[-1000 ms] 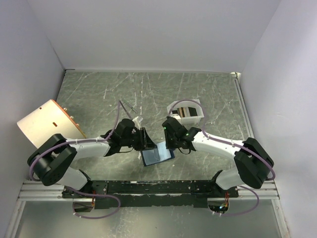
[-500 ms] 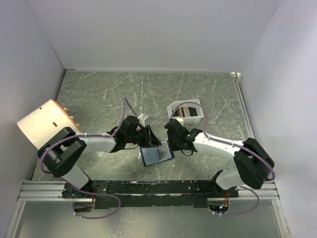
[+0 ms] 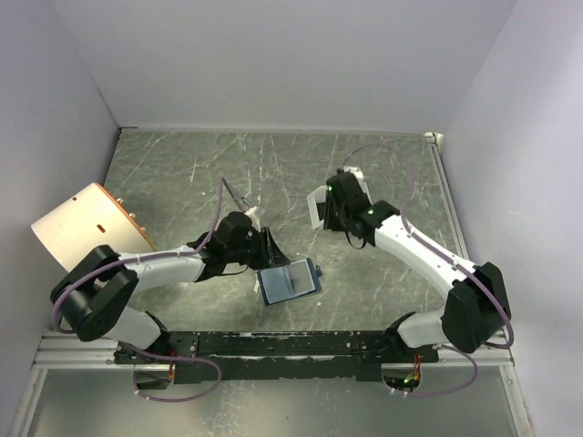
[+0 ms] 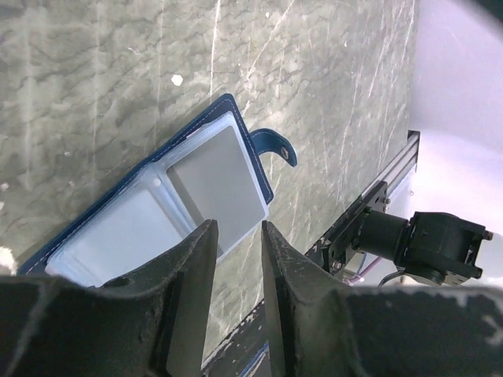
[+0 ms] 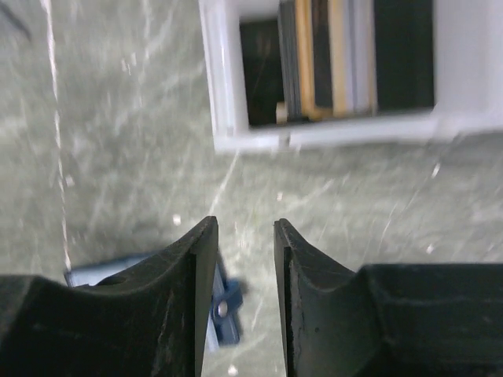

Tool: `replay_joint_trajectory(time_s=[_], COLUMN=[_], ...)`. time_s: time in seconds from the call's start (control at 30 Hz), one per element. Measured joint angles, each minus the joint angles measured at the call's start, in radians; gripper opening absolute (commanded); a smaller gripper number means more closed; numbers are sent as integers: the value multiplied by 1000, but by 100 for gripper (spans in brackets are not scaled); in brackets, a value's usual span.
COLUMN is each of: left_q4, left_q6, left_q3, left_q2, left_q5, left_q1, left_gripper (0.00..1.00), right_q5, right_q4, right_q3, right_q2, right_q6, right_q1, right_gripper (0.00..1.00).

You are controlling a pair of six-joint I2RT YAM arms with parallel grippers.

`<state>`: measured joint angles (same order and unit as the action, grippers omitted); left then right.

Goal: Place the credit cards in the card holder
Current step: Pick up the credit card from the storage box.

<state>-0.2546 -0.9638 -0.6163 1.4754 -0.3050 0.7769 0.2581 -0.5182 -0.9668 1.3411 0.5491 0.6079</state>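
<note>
The card holder [image 3: 290, 280] lies open on the table, dark blue outside and pale blue-grey inside, its snap tab [image 4: 275, 145] pointing right. My left gripper [image 3: 271, 248] hovers at its back left edge; in the left wrist view the holder [image 4: 181, 204] shows beyond the left gripper [image 4: 237, 232], which is open and empty. My right gripper [image 3: 339, 211] is over the white tray [image 3: 316, 208]. In the right wrist view the credit cards [image 5: 314, 59], dark and gold, stand on edge in the tray [image 5: 228, 78], just ahead of the right gripper [image 5: 245, 228], open with nothing between its fingers.
A tan box with a copper edge [image 3: 86, 223] leans at the far left. The black mounting rail [image 3: 291, 344] runs along the near edge. White walls close the table on three sides. The holder's tab [image 5: 224, 306] shows below my right fingers.
My right arm has drawn back from the card holder to the white tray at the back right, its jaws slightly wider. The left gripper stays beside the holder.
</note>
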Motion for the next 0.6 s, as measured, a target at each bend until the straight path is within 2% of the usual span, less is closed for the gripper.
replay_joint_trajectory(time_s=[0.3, 0.4, 0.43, 0.6], left_q4=[202, 286, 309, 408], left_q6=[71, 103, 113, 151], left_q3=[2, 2, 2, -12], left_q2=[-144, -185, -198, -259], left_q5=[103, 137, 147, 183], left_q1=[0, 0, 0, 0], left_gripper=[41, 41, 41, 42], right_q5=[99, 125, 127, 105], right_q4=[11, 10, 10, -1], right_q3=[-272, -355, -376, -406], right_q2=[193, 299, 332, 428], right_q6=[-161, -219, -237, -299], right_q1=[-142, -160, -163, -163], right_gripper=[51, 59, 63, 69])
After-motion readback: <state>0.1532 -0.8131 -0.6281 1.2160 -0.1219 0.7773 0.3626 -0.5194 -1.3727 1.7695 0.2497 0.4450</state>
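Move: The credit cards stand in the storage box about 10 cm ahead of the empty right hand, some 4 cm to its right and 10 cm below; the open card holder lies roughly 10 cm back from that hand, 9 cm to its left and 11 cm lower. From the left hand the cards are about 16 cm ahead, 15 cm to the right and 6 cm below, and the card holder lies some 4 cm back, 3 cm to the right and 7 cm below. The right hand swings quickly from the gap between card holder and storage box forward over the box, about 12 cm out and a little to the right, arching up some 4 cm and sinking back to its starting height while its fingers spread from one third to two thirds open and its left side dips about 15 degrees, still clear of the cards. Meanwhile the left hand, fingers partly open and holding nothing, draws some 6 cm left away from the card holder, its left side rolling up about 15 degrees. ##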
